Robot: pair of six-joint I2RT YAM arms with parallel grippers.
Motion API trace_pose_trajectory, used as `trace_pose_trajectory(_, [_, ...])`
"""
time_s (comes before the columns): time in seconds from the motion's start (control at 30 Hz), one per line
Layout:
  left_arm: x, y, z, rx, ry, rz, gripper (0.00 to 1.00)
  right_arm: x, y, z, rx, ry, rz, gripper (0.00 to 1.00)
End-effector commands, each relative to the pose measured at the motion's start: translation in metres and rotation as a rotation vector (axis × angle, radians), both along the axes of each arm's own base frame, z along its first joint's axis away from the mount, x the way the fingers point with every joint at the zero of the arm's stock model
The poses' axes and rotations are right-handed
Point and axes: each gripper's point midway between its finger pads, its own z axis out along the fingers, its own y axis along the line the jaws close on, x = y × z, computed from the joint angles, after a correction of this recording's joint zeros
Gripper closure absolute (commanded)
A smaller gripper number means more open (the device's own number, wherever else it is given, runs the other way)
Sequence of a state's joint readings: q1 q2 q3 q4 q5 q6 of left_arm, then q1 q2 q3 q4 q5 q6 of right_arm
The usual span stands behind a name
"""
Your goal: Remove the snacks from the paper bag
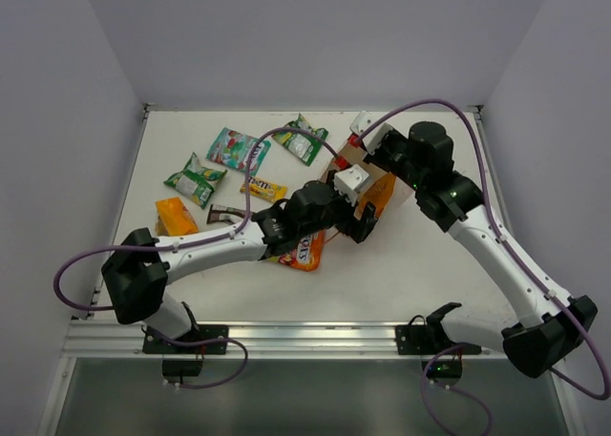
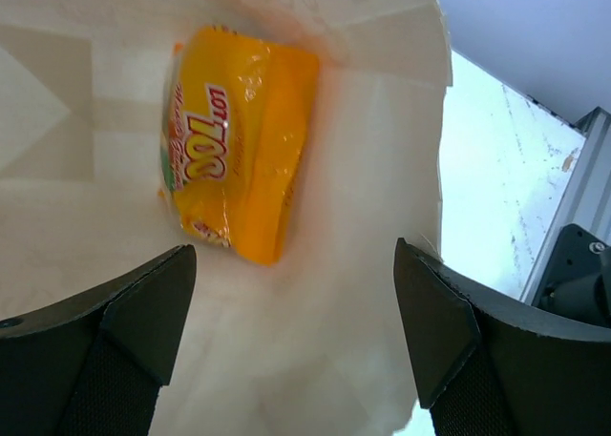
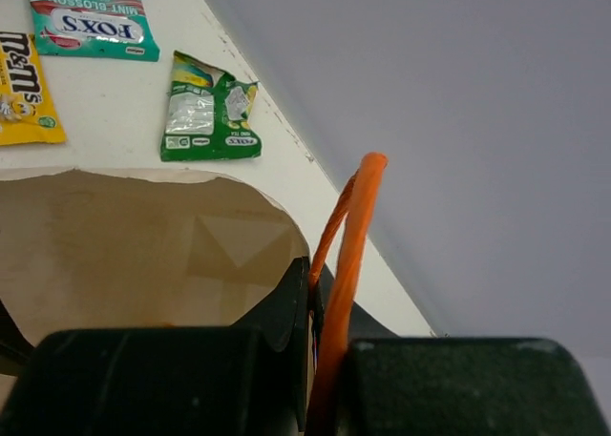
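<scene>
The paper bag [image 1: 401, 190] lies at the table's middle right. My right gripper [image 1: 361, 155] is shut on its rim beside the orange string handle [image 3: 348, 255] and holds the mouth up. In the left wrist view my left gripper [image 2: 296, 326] stands open inside the bag [image 2: 363, 169], a short way before an orange packet [image 2: 239, 140] on the paper; nothing is between its fingers [image 2: 115, 331]. From above, the left gripper [image 1: 358, 224] is at the bag's mouth, with the orange packet [image 1: 377, 197] just beyond. Other snacks lie left of the bag: a teal pouch [image 1: 239, 150], a yellow bar [image 1: 264, 190] and an orange-yellow pouch [image 1: 304, 253].
Further out on the left lie a green-white pouch [image 1: 303, 140] [image 1: 196, 179], a dark brown bar [image 1: 226, 214] and an orange bag [image 1: 175, 217]; another green-white pouch lies at the back, nearer the paper bag. Grey walls close the table at the back and sides. A metal rail [image 1: 286, 339] runs along the near edge.
</scene>
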State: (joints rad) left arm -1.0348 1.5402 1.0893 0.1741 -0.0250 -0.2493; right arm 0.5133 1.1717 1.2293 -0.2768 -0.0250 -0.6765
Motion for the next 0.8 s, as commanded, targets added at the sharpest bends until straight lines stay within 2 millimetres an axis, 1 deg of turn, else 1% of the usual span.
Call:
trace_pose_trajectory(0.0, [0.01, -0.014, 0.006, 0.003, -0.05, -0.015, 0.1, 0.001, 0.017, 0.052, 0.018, -0.157, 0.065, 1.0])
trace_pose_trajectory(0.03, [0.013, -0.016, 0.01, -0.005, -0.059, -0.003, 0.1, 0.002, 0.019, 0.049, 0.013, -0.152, 0.069, 1.0])
trace_pose_trajectory(0.07, [0.016, -0.019, 0.007, -0.005, -0.059, 0.0, 0.1, 0.0, 0.025, 0.047, 0.014, -0.148, 0.082, 1.0])
trace_pose_trajectory(0.1, [0.019, -0.021, 0.009, -0.015, -0.068, 0.009, 0.1, 0.0, 0.027, 0.044, 0.011, -0.144, 0.085, 1.0])
trace_pose_trajectory(0.13, [0.024, -0.023, 0.005, -0.011, -0.065, 0.031, 0.09, -0.001, 0.03, 0.041, 0.009, -0.139, 0.093, 1.0])
trace_pose_trajectory(0.2, [0.03, -0.026, 0.003, -0.015, -0.067, 0.056, 0.09, -0.003, 0.033, 0.039, 0.008, -0.138, 0.1, 1.0])
trace_pose_trajectory(0.23, [0.037, -0.026, 0.004, -0.021, -0.067, 0.093, 0.09, -0.003, 0.034, 0.038, 0.007, -0.135, 0.104, 1.0])
trace_pose_trajectory(0.27, [0.041, -0.027, -0.004, -0.012, -0.06, 0.11, 0.09, -0.005, 0.036, 0.036, 0.005, -0.131, 0.11, 1.0])
trace_pose_trajectory(0.33, [0.047, -0.028, -0.005, -0.027, -0.058, 0.144, 0.09, -0.006, 0.038, 0.035, 0.007, -0.128, 0.115, 1.0])
trace_pose_trajectory(0.37, [0.049, -0.029, -0.012, -0.018, -0.048, 0.155, 0.09, -0.007, 0.039, 0.031, 0.004, -0.121, 0.118, 1.0])
trace_pose_trajectory(0.43, [0.051, -0.031, -0.017, -0.028, -0.032, 0.171, 0.09, -0.009, 0.039, 0.031, 0.008, -0.118, 0.12, 1.0])
trace_pose_trajectory(0.47, [0.052, -0.031, -0.024, -0.023, -0.023, 0.179, 0.09, -0.01, 0.041, 0.027, 0.005, -0.111, 0.128, 1.0])
trace_pose_trajectory(0.57, [0.056, -0.028, -0.037, -0.018, -0.001, 0.219, 0.09, -0.013, 0.043, 0.024, 0.006, -0.102, 0.136, 1.0])
trace_pose_trajectory(0.67, [0.062, -0.021, -0.051, 0.003, 0.009, 0.277, 0.09, -0.017, 0.045, 0.026, 0.015, -0.103, 0.142, 1.0])
trace_pose_trajectory(0.77, [0.063, -0.022, -0.062, 0.017, 0.023, 0.288, 0.1, -0.02, 0.048, 0.029, 0.038, -0.101, 0.154, 1.0])
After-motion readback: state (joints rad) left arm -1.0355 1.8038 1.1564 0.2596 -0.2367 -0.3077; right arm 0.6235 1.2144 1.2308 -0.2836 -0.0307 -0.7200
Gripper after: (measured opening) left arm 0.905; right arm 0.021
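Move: Inside the paper bag, the orange snack packet lies about 7 cm ahead of the left hand, 4 cm to its right and roughly 10 cm below it. The red snack packet on the table is some 14 cm to that hand's left and 3 cm back, the M&M's packet about 24 cm left and 11 cm ahead, both around 20 cm lower. From the right hand, the orange packet is some 4 cm back, 4 cm right and 22 cm down. Sinking into the bag, the open left gripper drops nearly 8 cm and reaches about 5 cm forward towards the orange packet. It swings its fingertips counter-clockwise a little over 10 degrees, and its wide-open fingers come to either side of the packet without closing. The right hand keeps its pinch on the bag's rim and draws it about 4 cm left, lowering it slightly. ##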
